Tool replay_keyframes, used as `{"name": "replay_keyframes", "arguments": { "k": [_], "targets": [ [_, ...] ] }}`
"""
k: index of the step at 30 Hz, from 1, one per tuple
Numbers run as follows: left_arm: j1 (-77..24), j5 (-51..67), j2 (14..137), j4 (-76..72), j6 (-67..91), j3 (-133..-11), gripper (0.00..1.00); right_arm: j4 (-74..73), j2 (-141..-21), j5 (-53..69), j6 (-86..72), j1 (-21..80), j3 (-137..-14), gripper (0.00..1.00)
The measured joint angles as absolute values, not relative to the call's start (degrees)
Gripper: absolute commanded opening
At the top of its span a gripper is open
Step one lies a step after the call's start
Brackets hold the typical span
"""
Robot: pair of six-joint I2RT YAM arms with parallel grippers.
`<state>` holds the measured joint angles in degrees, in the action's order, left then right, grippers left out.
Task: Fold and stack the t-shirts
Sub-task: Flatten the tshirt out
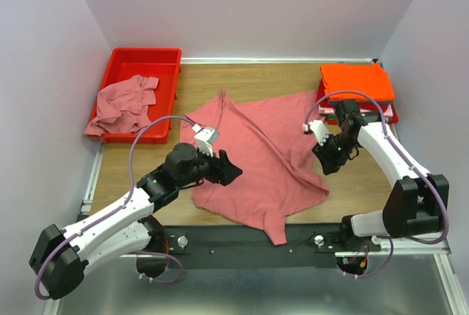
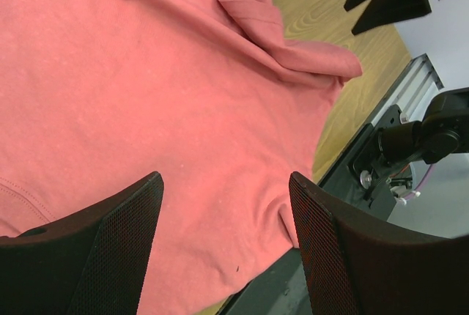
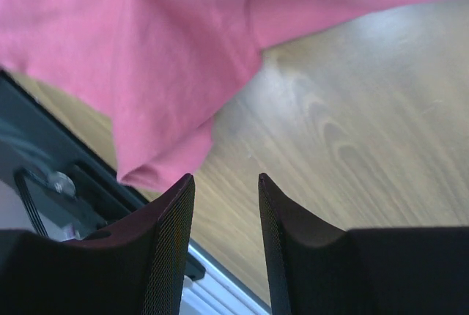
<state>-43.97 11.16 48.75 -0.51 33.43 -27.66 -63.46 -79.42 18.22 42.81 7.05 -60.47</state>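
Observation:
A large dusty rose t-shirt lies spread and creased across the middle of the table, one sleeve hanging over the near edge. My left gripper hovers open over its left part. In the left wrist view the cloth fills the space beneath the jaws of that gripper, with nothing pinched. My right gripper stands open beside the shirt's right edge. Its wrist view shows this gripper over bare wood, with the shirt's edge just past the fingertips. A folded orange t-shirt tops a stack at the back right.
A red bin at the back left holds another crumpled rose shirt. The black rail runs along the near table edge. Bare wood shows to the right of the spread shirt.

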Motion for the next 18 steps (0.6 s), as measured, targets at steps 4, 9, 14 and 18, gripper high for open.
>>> {"name": "replay_keyframes", "arguments": {
  "k": [4, 9, 14, 18],
  "targets": [
    [-44.0, 11.2, 48.9, -0.6, 33.4, -27.7, 0.77, -65.2, -79.6, 18.2, 46.9, 7.0, -57.1, 0.47],
    [-44.0, 11.2, 49.6, -0.6, 33.2, -28.0, 0.77, -65.8, -81.6, 21.0, 48.1, 7.0, -56.5, 0.47],
    [-44.0, 11.2, 50.0, -1.1, 33.2, -28.5, 0.77, -65.7, -81.9, 24.7, 47.2, 9.3, -56.5, 0.47],
    [-44.0, 11.2, 50.6, -1.2, 33.2, -28.5, 0.77, -63.7, -82.4, 26.1, 43.8, 15.2, -56.6, 0.38]
  ]
}}
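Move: The shirt's folded lower right flap lies about 5 cm back of the right hand, 4 cm to its left and 3 cm below. The near part of the long diagonal crease is level with that hand, some 11 cm to its left. A cloth tongue hangs over the table's near edge, about 22 cm back and 15 cm left of it. From the left hand the flap is about 25 cm to the right, 5 cm back and 9 cm lower. Back and down first, then sweeping left: the right hand drops about 2 cm while pulling some 3 cm towards its base, then swings nearly 5 cm left, low over the table, to the edge of the shirt's flap. The wrist turns some 10 degrees counter-clockwise and the fingers stay about half open, one tip meeting the flap's edge at the end. ##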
